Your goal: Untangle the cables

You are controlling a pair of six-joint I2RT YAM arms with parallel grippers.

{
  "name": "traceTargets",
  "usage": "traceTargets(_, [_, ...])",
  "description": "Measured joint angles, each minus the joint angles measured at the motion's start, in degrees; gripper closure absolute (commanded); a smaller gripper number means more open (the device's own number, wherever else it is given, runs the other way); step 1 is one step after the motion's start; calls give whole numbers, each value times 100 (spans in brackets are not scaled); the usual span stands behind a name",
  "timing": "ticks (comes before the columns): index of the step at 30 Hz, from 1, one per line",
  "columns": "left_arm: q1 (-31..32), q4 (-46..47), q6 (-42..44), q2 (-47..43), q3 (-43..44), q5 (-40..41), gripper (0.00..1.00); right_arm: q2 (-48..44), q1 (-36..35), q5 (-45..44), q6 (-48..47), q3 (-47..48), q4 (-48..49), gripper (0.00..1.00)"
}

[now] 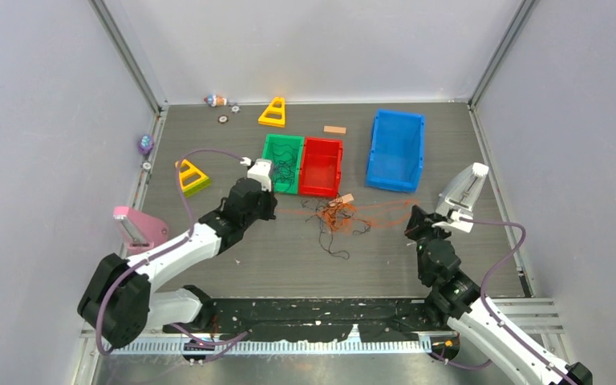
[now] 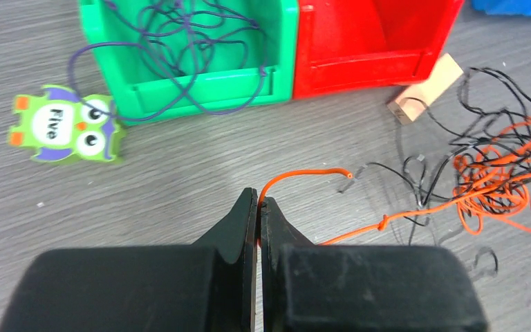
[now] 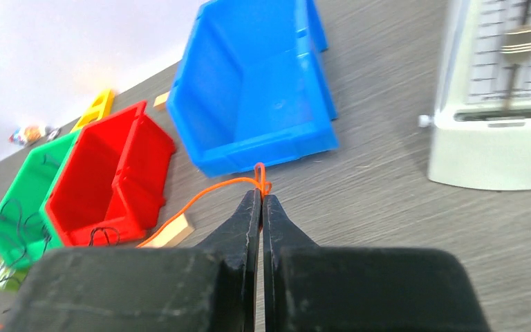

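The cables [image 1: 338, 216] lie in a loose orange and black tangle on the table in front of the red bin. In the left wrist view the clump [image 2: 498, 173] sits to the right of my fingers. My left gripper [image 2: 258, 197] is shut on one end of an orange strand [image 2: 304, 173], which curls out from between its tips. At the tangle's left in the top view is that same left gripper [image 1: 271, 210]. My right gripper [image 3: 261, 196] is shut on the other orange strand [image 3: 207, 194], pinched at a small loop. That gripper [image 1: 411, 220] holds the strand stretched out to the right of the clump.
A green bin [image 1: 282, 163] holding dark cables, a red bin [image 1: 322, 166] and a blue bin [image 1: 396, 149] stand behind the tangle. A wooden block [image 2: 425, 90] lies by the red bin. An owl tile [image 2: 66, 124] lies left. A white metronome [image 1: 464, 195] stands right.
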State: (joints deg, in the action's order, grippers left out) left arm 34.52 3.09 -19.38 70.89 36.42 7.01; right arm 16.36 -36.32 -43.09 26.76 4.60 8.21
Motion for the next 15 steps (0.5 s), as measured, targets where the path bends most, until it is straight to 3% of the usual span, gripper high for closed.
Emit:
traceTargets(7, [11,35,-72,-881,-372,997,100,-321,4,-682,256,-11,-422,95])
traceTargets(15, [17,-125,-525,-2389,-1073,3191,100,-310,4,-1803,1403,68,-1661,95])
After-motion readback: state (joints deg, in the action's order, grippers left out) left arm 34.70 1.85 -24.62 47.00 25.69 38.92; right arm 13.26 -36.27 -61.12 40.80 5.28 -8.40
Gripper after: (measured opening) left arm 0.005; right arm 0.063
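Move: Each closed hand holds orange cable, with the orange-and-black tangle between them: about 18 cm to the left hand's right, 2 cm back and 10 below; about 21 cm to the right hand's left, 2 cm back and 13 below. From the left hand, the owl block lies some 7 cm ahead and 10 left, the green bin 15 ahead and 1 right. From the right hand, the blue bin stands about 18 cm ahead and 3 left, the white scale 6 ahead and 16 right. Both hands keep their shut grip on the orange cable and draw it apart: the left sweeps about 12 cm left, away from the tangle, rising some 5 cm while its wrist swings about 30 degrees counter-clockwise and its fingers tip up towards level. The right goes more slowly the other way, about 6 cm right, sinking 3 cm and easing back a little as it turns some 20 degrees clockwise, still holding its end as the counter-pull. ##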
